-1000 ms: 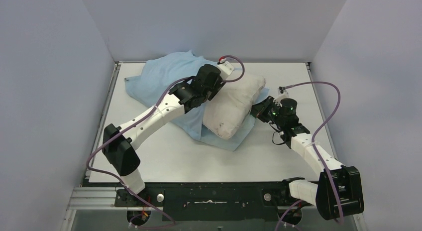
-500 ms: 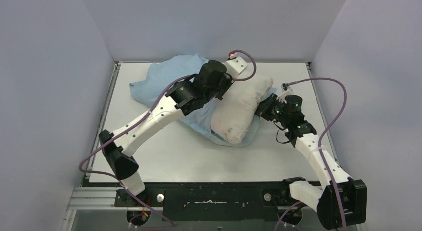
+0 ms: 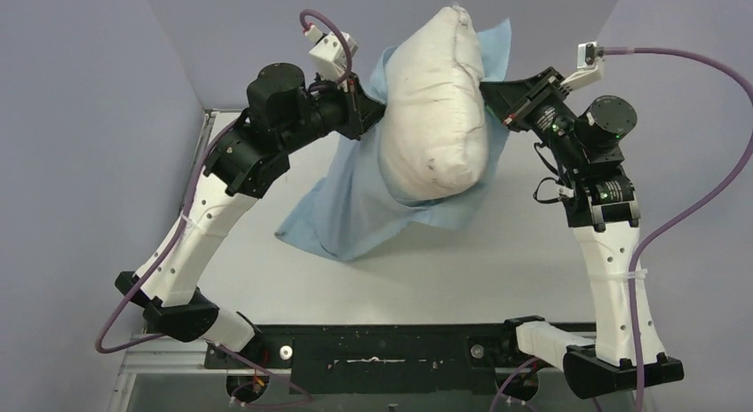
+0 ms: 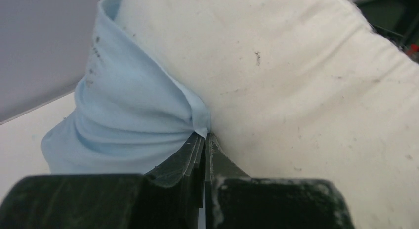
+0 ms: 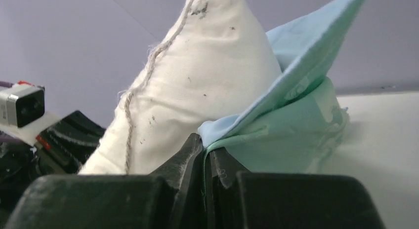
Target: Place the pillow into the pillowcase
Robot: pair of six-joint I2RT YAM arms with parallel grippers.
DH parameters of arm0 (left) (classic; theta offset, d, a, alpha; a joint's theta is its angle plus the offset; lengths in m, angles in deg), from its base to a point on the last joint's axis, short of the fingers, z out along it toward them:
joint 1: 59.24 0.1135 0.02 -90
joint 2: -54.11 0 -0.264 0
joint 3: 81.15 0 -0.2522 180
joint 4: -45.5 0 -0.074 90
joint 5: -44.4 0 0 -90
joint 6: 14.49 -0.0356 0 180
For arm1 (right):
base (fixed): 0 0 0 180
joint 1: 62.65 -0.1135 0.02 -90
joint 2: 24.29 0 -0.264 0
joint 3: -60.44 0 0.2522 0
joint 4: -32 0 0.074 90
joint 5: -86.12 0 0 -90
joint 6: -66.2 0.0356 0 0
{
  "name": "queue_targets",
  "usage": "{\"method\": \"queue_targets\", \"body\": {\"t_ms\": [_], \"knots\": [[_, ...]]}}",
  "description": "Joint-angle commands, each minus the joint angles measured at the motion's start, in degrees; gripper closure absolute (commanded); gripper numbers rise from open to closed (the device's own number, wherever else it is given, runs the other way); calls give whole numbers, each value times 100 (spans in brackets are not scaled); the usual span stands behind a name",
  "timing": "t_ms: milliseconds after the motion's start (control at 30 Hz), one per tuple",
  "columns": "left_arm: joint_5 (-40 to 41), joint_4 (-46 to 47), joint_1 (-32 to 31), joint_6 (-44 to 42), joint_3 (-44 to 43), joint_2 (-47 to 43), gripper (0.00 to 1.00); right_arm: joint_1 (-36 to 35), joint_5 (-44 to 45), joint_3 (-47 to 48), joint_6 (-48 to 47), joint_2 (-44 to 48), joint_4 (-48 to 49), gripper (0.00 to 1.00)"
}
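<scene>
The off-white pillow (image 3: 437, 106) hangs upright high above the table, its top sticking out of the light blue pillowcase (image 3: 355, 212), which drapes below it. My left gripper (image 3: 366, 110) is shut on the pillowcase edge at the pillow's left side. Up close, the blue cloth (image 4: 133, 115) bunches at my left gripper (image 4: 205, 136) against the pillow (image 4: 306, 81). My right gripper (image 3: 491, 97) is shut on the opposite edge; in its wrist view the blue and teal cloth (image 5: 291, 115) is pinched at my right gripper (image 5: 203, 142) beside the pillow (image 5: 197, 81).
Below the hanging bundle lies the white table (image 3: 497, 270), walled by grey panels at left, back and right. The pillowcase's lower corner (image 3: 297, 234) trails near the table surface. Purple cables (image 3: 701, 190) loop off both arms.
Both arms have swung up from the table, lifting pillow and pillowcase high. The left gripper closed on the pillowcase edge. The pillow went from lying flat to hanging upright.
</scene>
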Motion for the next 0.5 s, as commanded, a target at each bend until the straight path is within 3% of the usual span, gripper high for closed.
{"method": "queue_targets", "body": {"t_ms": [0, 67, 167, 200, 267, 300, 367, 400, 467], "knots": [[-491, 257, -374, 601, -866, -218, 100, -377, -481, 233, 876, -29, 883, 100], [-621, -429, 111, 878, -2130, 631, 100, -1044, 217, -267, 998, 648, 1395, 100], [-841, -1269, 387, 1337, -3499, 1205, 100, -1346, 1553, 627, -15, 476, 422, 100], [-895, -1394, 289, 1357, -3613, 1122, 100, -1334, 1926, 1171, -322, 158, 51, 100], [-418, -1385, -518, 895, -3234, 561, 100, -1274, 2429, 2400, -797, -505, -483, 100], [38, -1105, -821, 674, -2750, 236, 100, -1245, 2430, 2911, -879, -820, -608, 100], [110, -448, -784, 743, -2170, -80, 100, -1261, 2238, 3772, -826, -1268, -861, 100], [13, -438, -514, 964, -2453, 88, 100, -1306, 1937, 3886, -569, -1337, -807, 100], [-484, -775, 266, 1613, -3693, 882, 100, -1588, 1165, 3181, 201, -1080, -56, 100]]}}
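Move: Each hand already pinches the pillowcase rim, with the pillow standing in the opening between them: its middle lies about 8 cm to the right and 3 cm back of the left hand, roughly at hand height. The case's loose tail hangs some 13 cm left of the left hand, 12 cm back and about 35 cm below. From the right hand the pillow's middle is about 8 cm left and 3 cm back, while the case's raised corner flap stands some 6 cm ahead, 3 cm right and 5 cm above. With both grippers kept shut on the rim, the two hands go on hoisting the case around the pillow: the right jogs back and left by 3 to 4 cm, then climbs to about 13 cm higher, its fingers tipping up some 15 degrees. The left rises about 7 cm with a jerky back, forward and back-again shake that ends some 5 cm nearer the base, rolling slightly as its left side drops. ##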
